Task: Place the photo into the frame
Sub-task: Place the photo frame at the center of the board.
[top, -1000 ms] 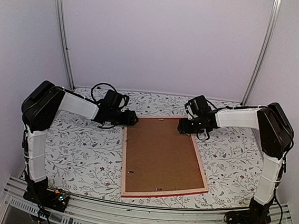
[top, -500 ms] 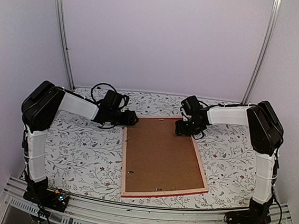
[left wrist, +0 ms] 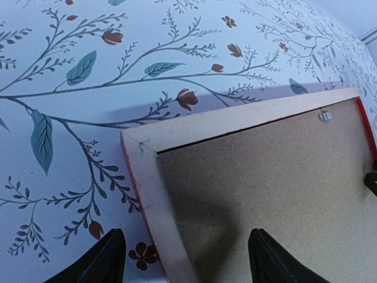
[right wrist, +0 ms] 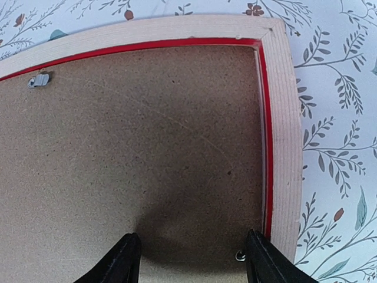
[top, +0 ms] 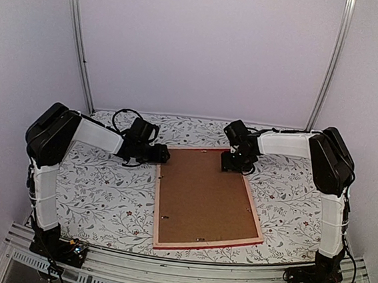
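The frame (top: 157,205) lies face down on the flowered cloth, pale wood rails up, with a thin red edge showing. A brown backing board (top: 204,196) fills it. The photo is hidden. My left gripper (top: 165,155) hovers open at the frame's far left corner. In the left wrist view this gripper (left wrist: 188,259) straddles the left rail (left wrist: 159,194), one fingertip over cloth and the other over the board (left wrist: 271,171). My right gripper (top: 230,164) is open at the far right corner. In its wrist view that gripper (right wrist: 191,259) has both fingertips above the board (right wrist: 147,135), just inside the right rail (right wrist: 283,135).
Small metal clips hold the board along the rails, one at the far rail (right wrist: 39,79) and one by my right fingertip (right wrist: 240,255). The flowered tablecloth (top: 103,193) spreads on both sides of the frame. White walls and two metal posts close the back.
My right arm has turned its gripper slightly, keeping it over the frame's far right corner. The left gripper has shifted slightly toward the far left corner. The frame has not moved.
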Motion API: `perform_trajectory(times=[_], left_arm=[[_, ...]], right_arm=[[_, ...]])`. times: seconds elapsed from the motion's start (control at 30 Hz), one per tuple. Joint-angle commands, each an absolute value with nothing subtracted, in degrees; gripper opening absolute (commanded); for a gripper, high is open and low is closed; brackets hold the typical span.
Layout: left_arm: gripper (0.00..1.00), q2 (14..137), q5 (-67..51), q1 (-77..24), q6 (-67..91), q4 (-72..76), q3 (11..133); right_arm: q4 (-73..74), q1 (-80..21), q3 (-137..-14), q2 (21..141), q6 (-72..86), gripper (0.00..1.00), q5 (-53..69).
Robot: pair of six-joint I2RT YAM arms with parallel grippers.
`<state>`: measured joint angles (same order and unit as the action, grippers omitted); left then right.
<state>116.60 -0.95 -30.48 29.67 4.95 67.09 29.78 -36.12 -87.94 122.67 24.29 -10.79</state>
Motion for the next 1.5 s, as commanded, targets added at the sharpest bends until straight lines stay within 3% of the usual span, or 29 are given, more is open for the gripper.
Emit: perform_trajectory(times=[0.0, 0.8, 1.03, 1.47], left_arm=[[0.74, 114.7, 2.4, -31.4, 30.4, 3.9, 66.0], [0.74, 111.4, 3.5, -34.1, 32.2, 6.2, 59.5], [0.75, 109.0, 3.9, -34.0, 31.6, 6.9, 58.1], [0.99, 108.8, 1.3, -30.9, 25.5, 5.2, 63.2]], right_arm=[[38.2, -36.7, -87.4, 122.9, 26.7, 0.63, -10.5], [33.7, -35.1, -81.5, 117.8, 26.9, 0.59, 4.1], [33.1, -35.2, -81.0, 114.0, 25.2, 0.59, 1.3], [35.8, -39.0, -79.0, 109.9, 26.5, 0.65, -5.7]])
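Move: The photo frame lies flat, board side up. Its middle is about 15 cm back and 17 cm right of the left hand. The far left corner is some 5 cm ahead of that hand and 2 cm left. From the right hand, the frame's middle is about 13 cm back and 9 cm left, its far right corner 9 cm ahead and 4 cm right, and the right-bar clip 3 cm right, level with it. All sit at about fingertip height or just below. With the right fingertips already on the backboard beside the right bar's inner edge, and the left fingers astride the left bar near its far corner, both hands drag the frame back towards the base about 4 cm. Then both lift off, the right by some 4 cm, the left by less while its fingers open wider. ##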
